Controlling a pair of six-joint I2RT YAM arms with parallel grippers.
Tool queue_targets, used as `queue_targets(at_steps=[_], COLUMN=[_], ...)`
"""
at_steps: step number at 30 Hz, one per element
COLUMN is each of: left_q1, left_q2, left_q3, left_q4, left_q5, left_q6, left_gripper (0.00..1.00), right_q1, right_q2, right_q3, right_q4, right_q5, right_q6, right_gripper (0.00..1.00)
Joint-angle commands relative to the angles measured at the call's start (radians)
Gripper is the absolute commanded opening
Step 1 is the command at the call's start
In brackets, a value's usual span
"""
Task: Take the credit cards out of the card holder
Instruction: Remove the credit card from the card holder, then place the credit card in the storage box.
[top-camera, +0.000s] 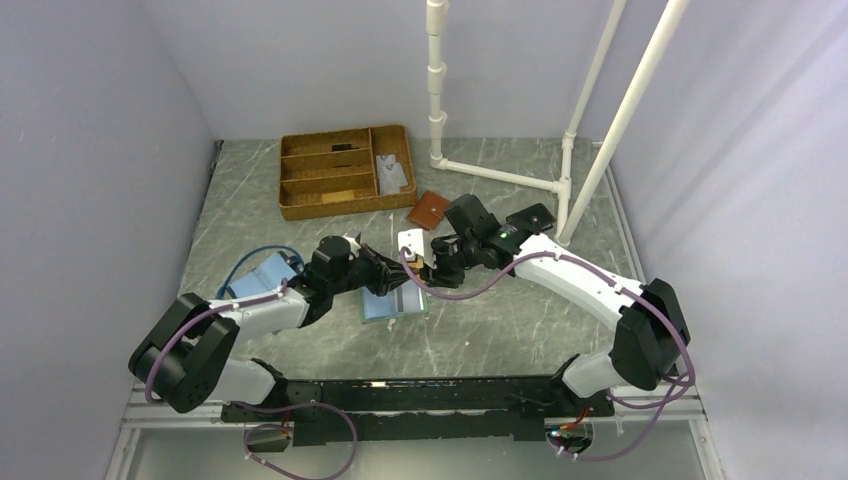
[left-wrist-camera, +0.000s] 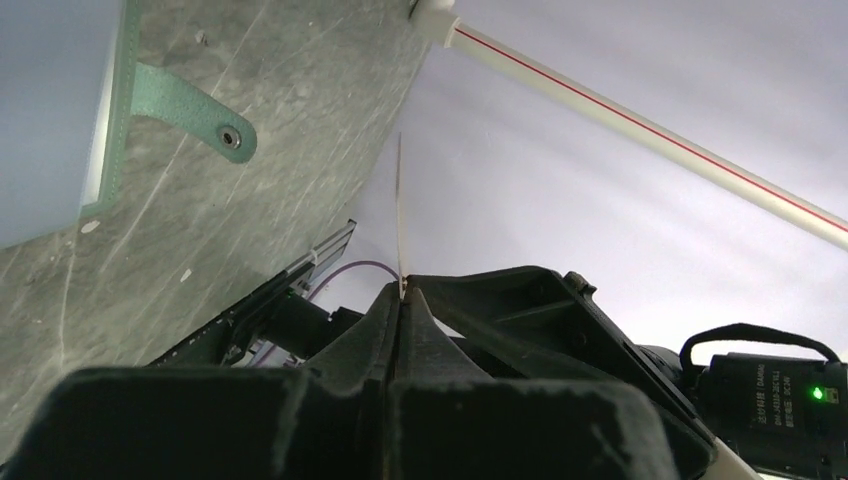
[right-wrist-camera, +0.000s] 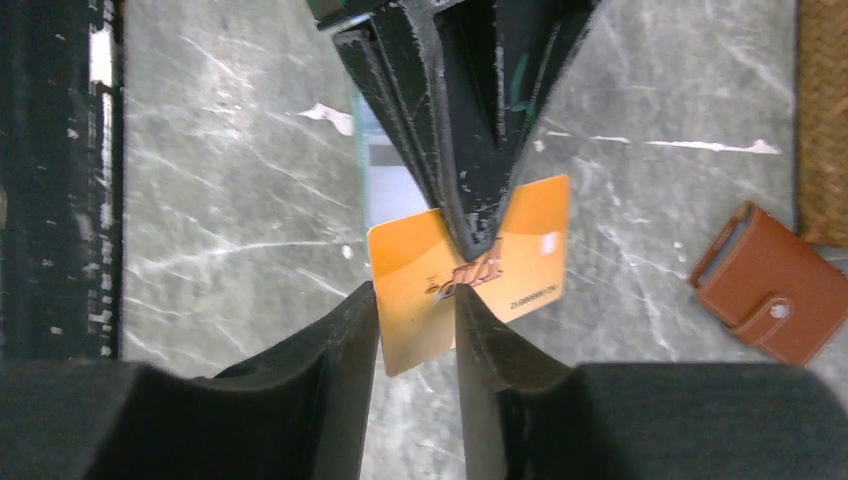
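An orange credit card (right-wrist-camera: 530, 240) hangs above the table, pinched near its middle by my left gripper's fingers (right-wrist-camera: 470, 150), which come down from the top of the right wrist view. In the left wrist view this card (left-wrist-camera: 400, 210) shows only as a thin edge sticking out of the left gripper (left-wrist-camera: 402, 290), which is shut on it. My right gripper (right-wrist-camera: 417, 310) faces it with its jaws apart, and the card's lower corner shows in the gap. The light blue card holder (top-camera: 392, 303) lies open on the table just below both grippers (top-camera: 405, 265). Its green edge and snap strap (left-wrist-camera: 190, 110) are in view.
A brown snap wallet (top-camera: 430, 210) lies behind the grippers, also seen as the wallet (right-wrist-camera: 765, 285). A wicker divided tray (top-camera: 345, 170) stands at the back left. A flat light blue piece with a blue cable (top-camera: 262, 270) lies by the left arm. White pipes (top-camera: 500, 175) stand at the back right.
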Motion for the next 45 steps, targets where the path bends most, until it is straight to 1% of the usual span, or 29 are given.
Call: queue_targets(at_steps=[1, 3, 4, 6, 8, 10, 11, 13, 14, 15, 16, 20, 21, 22, 23, 25, 27, 28, 30, 31, 34, 40, 45], left_q1=[0.024, 0.064, 0.090, 0.158, 0.222, 0.278, 0.298, 0.325, 0.339, 0.360, 0.394, 0.504, 0.524, 0.534, 0.538, 0.537, 0.529, 0.525, 0.523, 0.523, 0.522, 0.517, 0.513], left_q2=[-0.027, -0.046, -0.056, -0.075, -0.088, -0.090, -0.086, -0.064, -0.049, -0.033, -0.015, 0.060, 0.085, 0.111, 0.139, 0.216, 0.306, 0.357, 0.420, 0.445, 0.491, 0.524, 0.576], left_q3=[-0.012, -0.004, 0.000, 0.025, 0.047, 0.078, 0.100, 0.166, 0.201, 0.244, 0.259, 0.307, 0.336, 0.382, 0.457, 0.661, 0.880, 0.967, 1.088, 1.131, 1.213, 1.265, 1.324], left_q4=[0.098, 0.010, -0.014, -0.117, -0.165, -0.214, -0.254, -0.333, -0.383, -0.418, -0.403, -0.277, -0.263, -0.298, -0.377, -0.658, -0.962, -1.064, -1.225, -1.258, -1.300, -1.280, -1.269], left_q5=[0.009, 0.018, 0.032, 0.075, 0.149, 0.211, 0.222, 0.226, 0.202, 0.186, 0.189, 0.223, 0.256, 0.287, 0.305, 0.314, 0.208, 0.118, 0.008, -0.018, -0.034, -0.029, -0.042], left_q6=[0.123, 0.239, 0.329, 0.533, 0.730, 0.892, 0.987, 1.114, 1.158, 1.172, 1.161, 1.040, 1.044, 1.085, 1.180, 1.398, 1.632, 1.742, 1.896, 1.954, 2.090, 2.320, 2.390], left_gripper=[0.00, 0.00, 0.00, 0.00, 0.00, 0.00, 0.00, 0.00, 0.00, 0.00, 0.00, 0.00, 0.00, 0.00, 0.00, 0.00, 0.00, 0.00, 0.00, 0.00, 0.00, 0.00, 0.00], right_q1=[0.006, 0.000, -0.003, -0.016, -0.037, -0.062, -0.072, -0.083, -0.086, -0.086, -0.087, -0.089, -0.089, -0.091, -0.092, -0.092, -0.092, -0.092, -0.092, -0.092, -0.092, -0.094, -0.094], right_q2=[-0.011, -0.010, -0.012, -0.016, -0.018, -0.020, -0.022, -0.026, -0.027, -0.028, -0.029, -0.030, -0.032, -0.034, -0.036, -0.037, -0.037, -0.036, -0.041, -0.043, -0.043, -0.035, -0.017], right_q3=[0.026, 0.037, 0.042, 0.052, 0.060, 0.067, 0.070, 0.068, 0.068, 0.066, 0.064, 0.058, 0.057, 0.056, 0.055, 0.054, 0.055, 0.056, 0.054, 0.053, 0.052, 0.049, 0.051], right_q4=[-0.038, -0.051, -0.059, -0.073, -0.091, -0.110, -0.119, -0.120, -0.117, -0.115, -0.115, -0.105, -0.105, -0.104, -0.102, -0.104, -0.109, -0.112, -0.111, -0.110, -0.111, -0.110, -0.113], right_q5=[-0.114, -0.159, -0.173, -0.201, -0.238, -0.277, -0.292, -0.306, -0.305, -0.302, -0.302, -0.298, -0.297, -0.299, -0.302, -0.306, -0.310, -0.311, -0.312, -0.312, -0.313, -0.317, -0.321], right_q6=[-0.002, 0.008, 0.008, 0.010, 0.006, -0.002, -0.006, -0.007, -0.006, -0.004, -0.005, 0.001, 0.000, 0.000, 0.002, -0.003, -0.007, -0.009, -0.013, -0.013, -0.015, -0.015, -0.013], right_gripper=[0.46, 0.58, 0.61, 0.65, 0.66, 0.66, 0.66, 0.66, 0.66, 0.66, 0.66, 0.67, 0.67, 0.67, 0.67, 0.67, 0.67, 0.67, 0.67, 0.67, 0.67, 0.67, 0.67])
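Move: The gold card is already pinched in the left gripper. Its destination, the tray's front-left compartment, is about 23 cm ahead, 21 cm left and 13 cm down; from the right gripper, some 25 cm ahead and 24 cm left. Another gold card lies in it, 22 cm ahead and 18 cm left of the left gripper. From that gripper the card holder is 2 cm back, 3 cm left and 13 cm below, the brown wallet 18 cm ahead and 5 cm right. Keep the left gripper shut on the gold card and carry it about 30 cm to the tray's front-left compartment: leftward first with a slight dip, then forward and up, ending leftward and sinking. Roll the wrist about 100 degrees on the way, fingers steeper down. Open the right gripper further, leave the card to the left, and ease it back and slightly up. ##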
